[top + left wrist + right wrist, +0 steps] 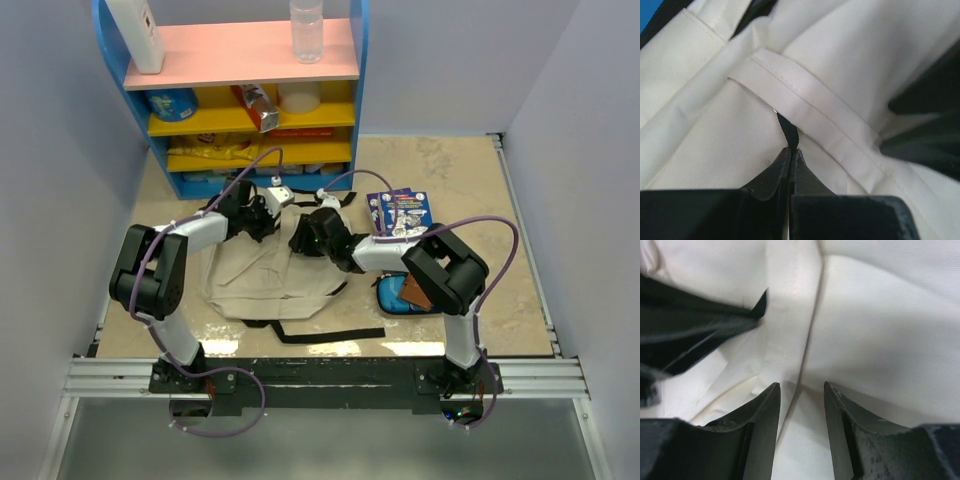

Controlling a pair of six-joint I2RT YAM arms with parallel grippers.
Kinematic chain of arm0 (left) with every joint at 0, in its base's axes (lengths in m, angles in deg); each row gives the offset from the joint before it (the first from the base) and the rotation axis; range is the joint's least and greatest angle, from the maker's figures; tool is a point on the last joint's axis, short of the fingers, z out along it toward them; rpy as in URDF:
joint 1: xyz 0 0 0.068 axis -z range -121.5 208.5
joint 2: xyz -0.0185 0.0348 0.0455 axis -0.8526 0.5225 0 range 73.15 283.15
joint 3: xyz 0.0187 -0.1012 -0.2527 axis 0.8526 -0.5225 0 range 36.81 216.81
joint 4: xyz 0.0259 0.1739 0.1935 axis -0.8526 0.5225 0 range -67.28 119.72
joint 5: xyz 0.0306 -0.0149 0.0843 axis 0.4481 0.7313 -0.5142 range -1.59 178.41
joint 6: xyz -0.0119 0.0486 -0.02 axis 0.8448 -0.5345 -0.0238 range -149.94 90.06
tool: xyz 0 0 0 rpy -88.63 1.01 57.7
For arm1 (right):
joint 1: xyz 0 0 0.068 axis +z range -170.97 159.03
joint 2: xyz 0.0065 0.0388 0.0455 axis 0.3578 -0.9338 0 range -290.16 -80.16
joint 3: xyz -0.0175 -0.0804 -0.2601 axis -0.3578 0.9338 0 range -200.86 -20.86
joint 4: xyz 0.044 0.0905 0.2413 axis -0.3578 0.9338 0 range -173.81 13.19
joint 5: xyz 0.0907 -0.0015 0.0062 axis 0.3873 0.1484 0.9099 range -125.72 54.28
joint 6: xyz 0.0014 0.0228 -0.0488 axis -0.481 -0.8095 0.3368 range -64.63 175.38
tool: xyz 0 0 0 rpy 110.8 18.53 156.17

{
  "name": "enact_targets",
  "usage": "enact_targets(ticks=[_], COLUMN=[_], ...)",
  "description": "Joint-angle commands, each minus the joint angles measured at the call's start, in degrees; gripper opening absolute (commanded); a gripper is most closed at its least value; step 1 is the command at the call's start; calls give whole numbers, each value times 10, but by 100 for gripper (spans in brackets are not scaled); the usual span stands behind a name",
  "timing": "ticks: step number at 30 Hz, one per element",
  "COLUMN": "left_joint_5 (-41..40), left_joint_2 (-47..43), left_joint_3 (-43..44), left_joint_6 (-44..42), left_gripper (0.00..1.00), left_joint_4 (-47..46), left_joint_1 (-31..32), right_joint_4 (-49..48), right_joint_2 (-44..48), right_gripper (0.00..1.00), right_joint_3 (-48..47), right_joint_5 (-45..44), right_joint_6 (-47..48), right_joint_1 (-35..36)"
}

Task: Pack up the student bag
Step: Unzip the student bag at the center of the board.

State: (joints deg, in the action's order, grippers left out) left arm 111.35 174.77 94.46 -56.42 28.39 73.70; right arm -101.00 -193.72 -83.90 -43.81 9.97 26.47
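The student bag [262, 282], cream fabric with black straps, lies flat on the table between the two arms. At its top edge my left gripper [262, 222] is shut on a narrow black webbing tab [788, 127]. The tab comes out from under a cream band [805, 102] on the bag. In the left wrist view the jaws [791, 149] meet with only the tab pinched at their tips. My right gripper [303, 238] hovers just right of it, open [801, 386] over a fold of cream fabric [880, 315] with nothing held. My left gripper [695, 330] crosses the left side of the right wrist view.
A colourful book [398, 212] lies on the table right of the bag. A blue pencil case [392, 297] sits beside the right arm's elbow. A blue, pink and yellow shelf unit [250, 75] with a bottle [306, 30] stands at the back.
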Motion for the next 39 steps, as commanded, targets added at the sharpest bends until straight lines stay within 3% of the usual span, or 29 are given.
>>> enact_targets(ticks=[1,6,20,31,35,39], left_joint_5=[4,9,29,33,43,61], left_joint_2=[-50,-71,-66,-85,-104,-143], left_joint_3=[-22,-46,-55,-69,-72,-76], left_joint_6=[-23,-34,-31,-47,-61,-77], left_gripper=[0,0,0,0,0,0], left_joint_4=[19,34,36,50,79,130], left_joint_1=[2,2,4,5,6,7], right_joint_4=[72,100,78,114,165,215], right_joint_2=[-3,-42,-87,-148,-181,-212], right_gripper=[45,44,42,27,13,7], right_joint_3=[-16,-87,-160,-237,-280,-299], right_joint_5=[-22,-23,13,-22,-69,-96], right_joint_6=[15,21,37,24,7,-20], right_joint_1=[-48,-65,-45,-32,-34,-38])
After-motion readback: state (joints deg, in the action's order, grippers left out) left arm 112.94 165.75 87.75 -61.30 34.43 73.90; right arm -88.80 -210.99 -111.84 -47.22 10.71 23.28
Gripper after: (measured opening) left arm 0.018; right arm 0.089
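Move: Beyond the right hand, about 12 cm ahead and 3 cm to its left, lies the bag fabric by the zip's end, roughly a centimetre lower; from the left hand that spot is some 8 cm ahead and 4 cm right. The black pull already pinched in the left fingers is about 4 cm ahead and 7 cm left of the right hand, with the pocket flap's middle about 5 cm ahead and 4 cm left. Reaching with half-open fingers, the right hand goes forward, first edging right, then swings about 6 cm left and on forward to the fabric by the zip's end, some 9 cm farther out in all, sinking slightly and closing nearly shut there. The left hand, fingers still shut on the black pull, draws it back about 5 cm, with a brief small lift early on. ##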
